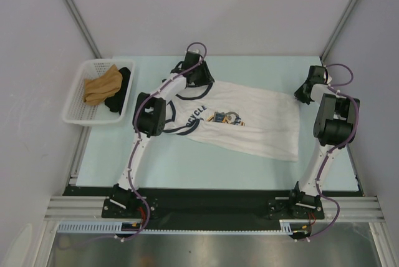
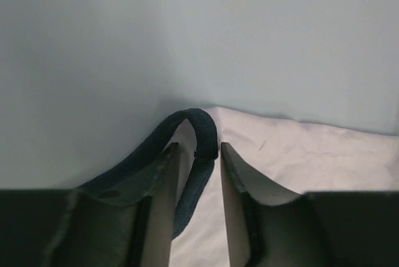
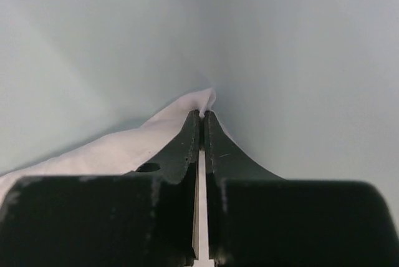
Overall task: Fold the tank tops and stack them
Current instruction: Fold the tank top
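One tank top [image 1: 249, 123] lies spread across the table, white with navy trim and a blue-and-orange chest print [image 1: 225, 118], neck to the left and hem to the right. My left gripper [image 1: 201, 82] sits at its far shoulder; in the left wrist view [image 2: 198, 148] the jaws stand apart with the navy strap [image 2: 202, 131] looped between them. My right gripper [image 1: 303, 94] is at the far right hem corner; in the right wrist view [image 3: 202, 114] it is shut on a pinch of white cloth [image 3: 124, 145].
A white basket [image 1: 75, 101] stands at the table's left edge and holds a tan cloth [image 1: 101, 85] and a dark cloth [image 1: 120, 92]. Grey walls close in the back and both sides.
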{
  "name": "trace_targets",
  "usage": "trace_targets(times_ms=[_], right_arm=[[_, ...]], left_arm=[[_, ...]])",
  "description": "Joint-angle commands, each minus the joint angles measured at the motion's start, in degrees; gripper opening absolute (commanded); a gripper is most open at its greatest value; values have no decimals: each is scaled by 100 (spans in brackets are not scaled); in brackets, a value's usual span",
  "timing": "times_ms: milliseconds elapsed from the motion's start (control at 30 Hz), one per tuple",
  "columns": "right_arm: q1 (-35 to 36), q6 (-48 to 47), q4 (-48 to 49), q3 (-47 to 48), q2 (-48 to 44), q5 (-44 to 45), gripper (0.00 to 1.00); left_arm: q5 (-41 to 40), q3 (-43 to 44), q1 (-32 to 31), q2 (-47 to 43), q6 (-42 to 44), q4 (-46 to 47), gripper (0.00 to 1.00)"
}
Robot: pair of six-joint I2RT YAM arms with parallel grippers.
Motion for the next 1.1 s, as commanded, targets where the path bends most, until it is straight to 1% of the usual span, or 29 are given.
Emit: trace_targets(times_ms=[0,67,100,133,167,233,267,467,633,767,833,1000,1067], right_arm=[[-3,-8,161,47,14,-73,0],[-3,-17,170,38,5,-30,0],[-3,-34,162,47,-12,-30,0],[-3,-34,162,55,-21,-21,0],[-3,-43,144,82,-30,-12,0],[-3,-60,65,152,-56,14,0],[5,-69,39,170,-65,58,0],[6,-122,21,12,-355,216,0],[6,-131,3,-155,-610,261,0],[6,-122,-58,-208,-829,287,0],[6,-113,-128,-217,-935,304,0],[6,-78,-225,-340,-1163,322,0],[6,-34,-225,-506,-1295,340,0]], left_arm=[[222,255,-29,178,-187,118,35],[327,290,-29,204,-222,258,27],[363,377,-20,230,-214,302,20],[372,439,-11,257,-196,337,16],[372,457,6,239,-205,381,8],[372,405,50,125,-196,487,1],[354,344,68,64,-205,591,0],[398,-429,103,-534,-73,1180,0],[486,-746,94,-850,58,1374,0],[556,-1369,94,-1193,76,1734,0],[591,-1537,94,-1377,102,1919,0],[618,-1968,94,-1606,164,1990,0],[635,-2204,94,-1711,164,2174,0]])
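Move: The top's armhole corner, on its far edge with dark trim, lies right at the half-open left fingers, about 1 cm ahead and 1 cm below. The armhole's bend sits some 8 cm back and 9 cm left of them; the round logo is about 19 cm back and 8 cm right. The right gripper already holds the far hem corner; the near hem corner lies roughly 30 cm back and 6 cm to its left. Close the left gripper fully on the armhole corner, settling it barely a centimetre to the right, while the right keeps its pinch on the far hem corner. Then raise both hands together about 5 cm off the table, drawing them back only slightly and letting the left wrist tip its fingers up some 10 degrees. ##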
